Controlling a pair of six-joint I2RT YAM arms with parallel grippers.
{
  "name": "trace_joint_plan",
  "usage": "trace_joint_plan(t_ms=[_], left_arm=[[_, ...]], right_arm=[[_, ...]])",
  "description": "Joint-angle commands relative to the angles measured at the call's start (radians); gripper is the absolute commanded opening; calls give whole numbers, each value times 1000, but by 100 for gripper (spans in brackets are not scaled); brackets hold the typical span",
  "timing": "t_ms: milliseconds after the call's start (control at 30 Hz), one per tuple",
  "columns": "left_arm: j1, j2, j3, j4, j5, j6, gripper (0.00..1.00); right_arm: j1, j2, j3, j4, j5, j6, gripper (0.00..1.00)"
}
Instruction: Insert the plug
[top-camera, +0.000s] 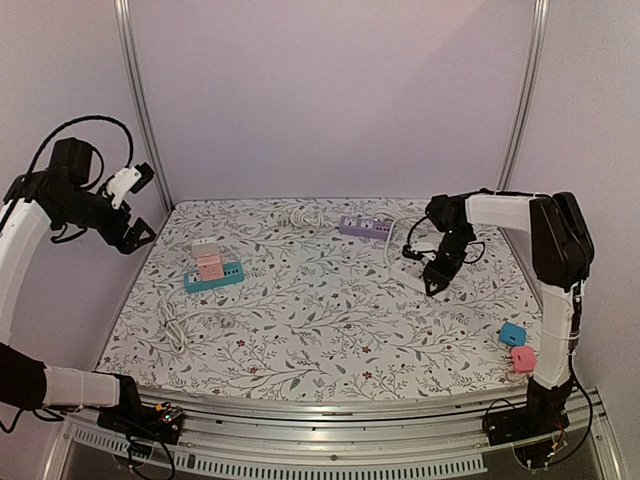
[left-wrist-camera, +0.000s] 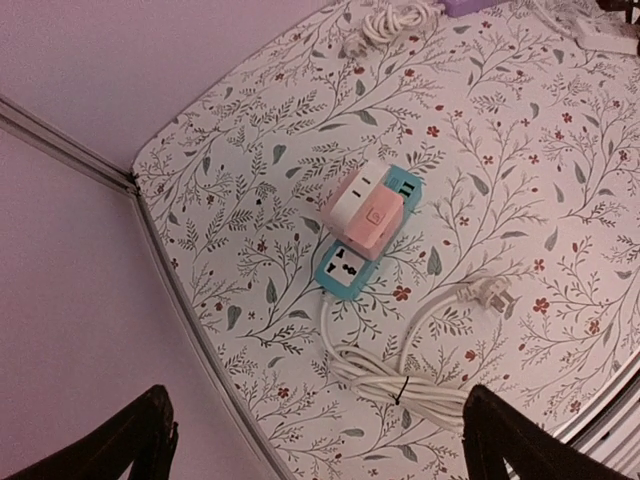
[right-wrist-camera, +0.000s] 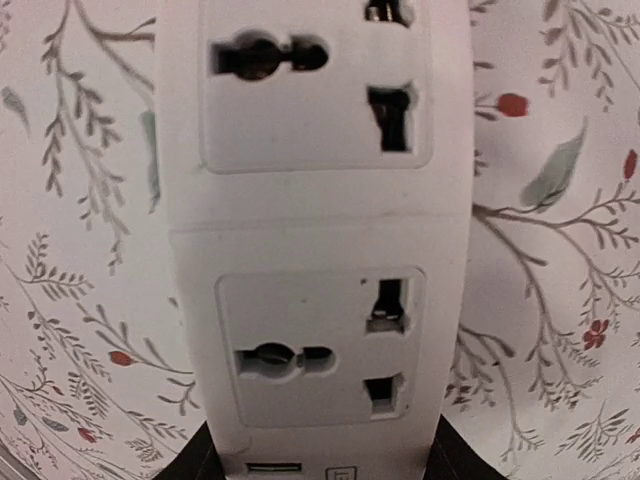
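Note:
A white plug (left-wrist-camera: 487, 293) lies loose on the floral table at the end of a bundled white cable (left-wrist-camera: 420, 385), which runs from a teal power strip (left-wrist-camera: 368, 243). My left gripper (left-wrist-camera: 320, 452) hangs open high above the table's left edge, holding nothing. At the right, my right gripper (top-camera: 437, 280) is down on a white power strip (top-camera: 412, 272). In the right wrist view this strip (right-wrist-camera: 315, 250) fills the frame with two empty sockets, and the black fingertips (right-wrist-camera: 200, 462) press against its two long sides near the end with the USB port.
Pink and white adapter cubes (top-camera: 208, 258) sit on the teal strip (top-camera: 213, 277). A purple power strip (top-camera: 364, 227) and a coiled white cable (top-camera: 305, 214) lie at the back. A small teal adapter (top-camera: 512, 334) and a pink one (top-camera: 523, 360) rest near the right arm's base.

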Motion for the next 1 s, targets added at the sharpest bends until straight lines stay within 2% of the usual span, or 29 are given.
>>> trace_joint_plan(t_ms=[0,100,200,333,433,533,667,800,867,967], left_arm=[[-30,-59,16,-60,72,-35,99],[-52,-90,15,-86,85,-32,99],[-55,-118,10,-97,88,-28,100],[-79,-146,-3,-98,96,-28,100],[-82,-165,-15,-98,100,-29,100],[-82,-186,-31,-99,99,-29,99],[-84,-194,-60,-98,102,-23,99],[-89,-174,-62,-86,122,-27,100],[-90,-166,-52,-86,136,-30,100],[-90,-159,-34,-87,150,-37,99]], right_arm=[[178,-212,-272,49,-7,111,25],[329,-300,-395,68,3,200,26],[520,-320,-430,100,13,255,27],[738,-201,-273,106,52,268,27],[839,-62,-95,62,95,199,26],[873,-6,-48,41,129,135,24],[840,-85,-229,61,195,85,24],[699,-187,-394,111,224,51,25],[678,-213,-409,132,237,29,28],[706,-206,-388,152,159,26,35]])
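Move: The right gripper already grips the white power strip by its right end; the open front-middle of the table where it ends up lies about 20 cm back and 20 cm left. The purple strip lies roughly 20 cm ahead and 13 cm left of the right gripper, with white cord some 15 cm ahead and 8 cm left of it. From the raised left gripper, that front-middle spot is about 41 cm right, 10 cm back and 28 cm below. Keep the right fingers shut on the white strip's end and sweep it low, quickly back then left, about 24 cm back and 26 cm left, turning some 40 degrees counter-clockwise. Then bring it 10 cm right and about 5 cm forward again, easing the turn slightly. Draw the empty, open left gripper back and left about 5 cm. ##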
